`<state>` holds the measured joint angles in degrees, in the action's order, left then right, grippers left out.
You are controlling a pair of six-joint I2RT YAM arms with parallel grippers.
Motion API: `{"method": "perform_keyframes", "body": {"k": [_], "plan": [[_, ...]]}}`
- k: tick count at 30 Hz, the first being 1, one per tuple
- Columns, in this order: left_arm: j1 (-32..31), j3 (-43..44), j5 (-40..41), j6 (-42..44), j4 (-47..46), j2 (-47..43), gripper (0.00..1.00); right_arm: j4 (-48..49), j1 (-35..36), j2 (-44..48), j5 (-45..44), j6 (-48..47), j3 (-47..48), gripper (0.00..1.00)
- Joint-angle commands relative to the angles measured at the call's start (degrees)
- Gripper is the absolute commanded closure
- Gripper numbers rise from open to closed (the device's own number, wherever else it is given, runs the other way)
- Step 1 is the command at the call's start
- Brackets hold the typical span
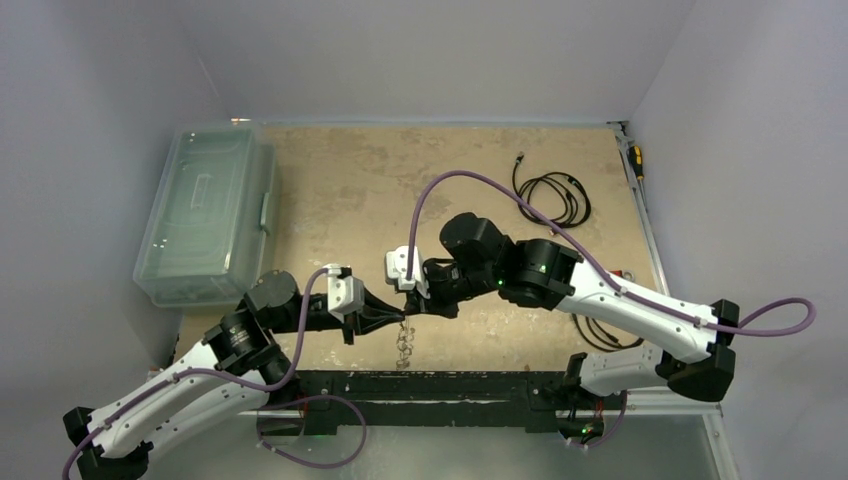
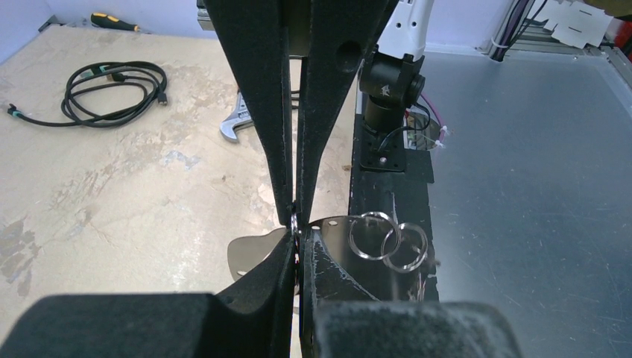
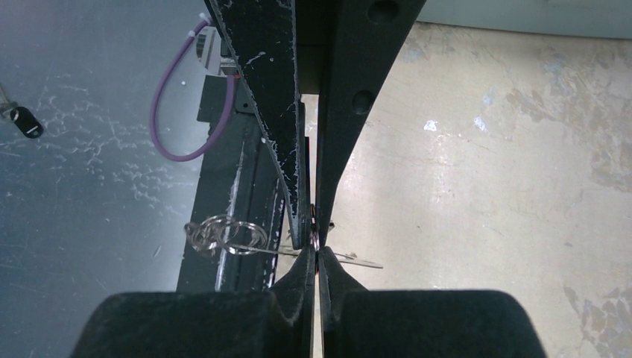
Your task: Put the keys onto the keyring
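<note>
The keyring (image 1: 404, 345) hangs above the table's front edge, where both grippers meet tip to tip. In the left wrist view it is a flat grey metal piece (image 2: 250, 257) with small holes and two linked wire rings (image 2: 391, 240) off its right end. My left gripper (image 2: 298, 235) is shut on a small ring at the piece's top edge. My right gripper (image 2: 296, 212) comes down from above, shut on the same spot. The right wrist view shows the piece edge-on (image 3: 354, 260) behind my shut right gripper (image 3: 317, 257). A small black-headed key (image 3: 22, 119) lies on the grey floor beyond the table.
A clear plastic box (image 1: 205, 210) stands at the left of the table. A coiled black cable (image 1: 555, 195) and a yellow-and-black screwdriver (image 1: 636, 160) lie at the back right. A silver wrench jaw (image 2: 235, 123) shows past my fingers. A black rail (image 1: 420, 385) runs along the front edge.
</note>
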<state>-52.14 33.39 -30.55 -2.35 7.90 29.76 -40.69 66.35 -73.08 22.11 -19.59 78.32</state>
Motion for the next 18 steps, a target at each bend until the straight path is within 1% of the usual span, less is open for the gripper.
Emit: {"method": "perform_keyframes", "body": {"k": [1,3,4,10,18], "plan": [[0.1,1.5,1.8,0.0,-2.8,-1.7,0.97,8.8,0.3,3.3,1.4,-0.3,-3.9,1.00],[0.1,1.1,2.9,-0.1,-3.1,-3.2,0.89,12.6,0.3,5.3,0.8,1.0,-6.8,1.00],[0.1,1.0,3.1,0.0,-3.4,-3.9,0.87,14.4,0.3,6.3,0.7,1.4,-8.2,1.00],[0.1,0.9,3.6,0.0,-4.0,-4.7,0.83,26.1,0.3,12.3,1.5,4.9,-16.5,1.00],[0.1,0.6,1.3,-1.0,-5.3,-5.2,0.65,36.2,0.3,16.9,2.1,8.9,-23.3,1.00]]}}
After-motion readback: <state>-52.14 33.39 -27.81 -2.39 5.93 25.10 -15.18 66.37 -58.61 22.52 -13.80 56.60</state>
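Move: The small ring sits right at both hands' fingertips, pinched by the left and with the right's fingers already shut on it from the other side. The metal plate hanging from it has its middle roughly 3 cm back towards the base from either hand and about 2 cm lower, neither left nor right. The two big rings are some 7 cm straight back, also about 2 cm below the hands. Upward by not quite 3 cm, and about 1 cm to its left, the left hand comes off the small ring as its fingers open to roughly a third. The right hand keeps its pinch, dips about 1 cm and comes up again, easing slightly back and right, while its wrist rolls some 15 degrees so the fingers point less steeply down. ##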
